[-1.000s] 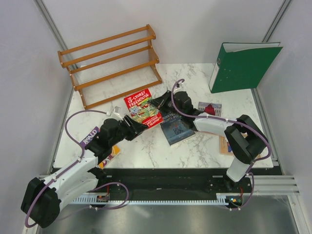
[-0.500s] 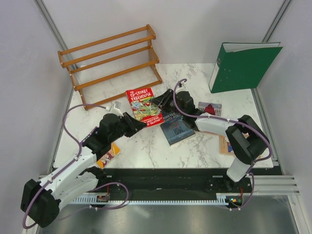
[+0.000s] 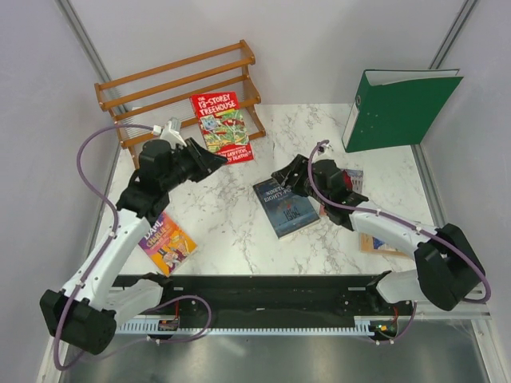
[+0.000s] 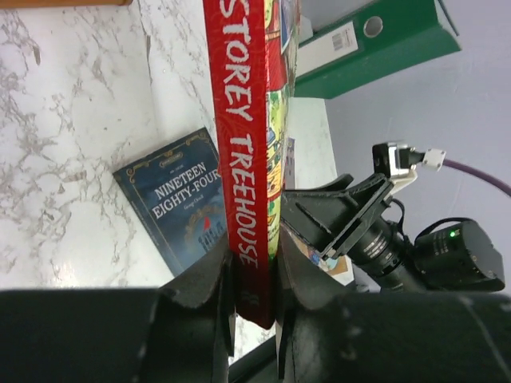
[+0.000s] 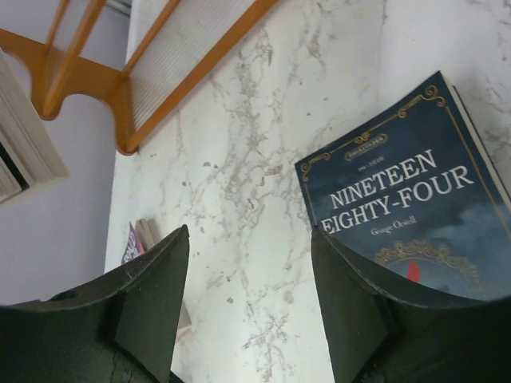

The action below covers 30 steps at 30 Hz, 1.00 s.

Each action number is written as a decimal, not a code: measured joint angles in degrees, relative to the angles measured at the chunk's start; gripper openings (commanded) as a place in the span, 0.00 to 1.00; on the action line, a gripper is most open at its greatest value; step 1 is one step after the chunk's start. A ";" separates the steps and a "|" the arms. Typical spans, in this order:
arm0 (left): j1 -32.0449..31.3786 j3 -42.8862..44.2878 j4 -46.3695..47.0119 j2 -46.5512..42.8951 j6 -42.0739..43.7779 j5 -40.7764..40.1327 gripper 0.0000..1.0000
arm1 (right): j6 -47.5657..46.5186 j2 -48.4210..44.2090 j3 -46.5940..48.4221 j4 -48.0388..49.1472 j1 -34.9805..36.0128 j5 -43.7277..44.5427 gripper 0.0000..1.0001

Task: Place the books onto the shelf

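My left gripper [image 3: 211,164] is shut on the spine of the red book [image 3: 222,126] and holds it upright in the air just in front of the wooden shelf [image 3: 180,97]. The left wrist view shows the red spine [image 4: 247,152] pinched between both fingers of that gripper [image 4: 255,271]. My right gripper [image 3: 281,176] stands open and empty above the table, near the dark blue book [image 3: 286,207]. In the right wrist view that gripper [image 5: 249,236] has marble between its fingers and the blue book [image 5: 415,209] beside it. A yellow-purple book [image 3: 166,239] lies at the front left.
A big green ring binder [image 3: 398,108] stands at the back right. Two more books lie partly under the right arm, a pink-maroon one [image 3: 352,179] and an orange-brown one [image 3: 378,243]. The shelf's end and slats [image 5: 188,60] show in the right wrist view.
The left arm has lifted the red book from the table's middle up and back toward the shelf. The right gripper has let go of it, opened and drawn back to the right.
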 measured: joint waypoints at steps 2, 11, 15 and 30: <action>3.87 0.04 1.49 1.90 -0.11 4.63 0.02 | -0.37 0.46 -0.20 -0.96 -0.46 0.04 0.69; 9.75 -5.99 18.80 13.00 -3.43 21.59 0.02 | -0.55 6.84 -0.42 -1.22 -0.57 -2.05 0.67; 9.81 -6.08 29.88 17.86 -7.85 24.98 0.02 | -0.55 8.15 -0.42 -0.98 -0.59 -3.21 0.67; 10.29 -4.04 54.10 39.36 -25.29 28.74 0.02 | -0.59 10.62 -0.42 -0.59 -1.33 -4.68 0.67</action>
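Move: The left hand holds The 13-Storey Treehouse high above the table. Its goal, the lower right end of the wooden shelf, is roughly 28 cm ahead, 8 cm right and 20 cm below. Nineteen Eighty-Four lies level with that hand, some 17 cm right, and the Dahl book about 14 cm back and 15 cm left, both some 28 cm lower. From the open right hand, Nineteen Eighty-Four is about 2 cm ahead, 4 cm right and 15 cm down; the red-figure book is 8 cm ahead, 18 cm right. Forward and down, drifting slightly right, the left hand carries the Treehouse book about 11 cm out and 8 cm lower towards the shelf's right end, rolling its left side down some 25 degrees and turning a little clockwise, grip kept. The right hand sinks about 8 cm nearly straight towards Nineteen Eighty-Four, tipping down slightly, fingers staying open and not yet touching. ##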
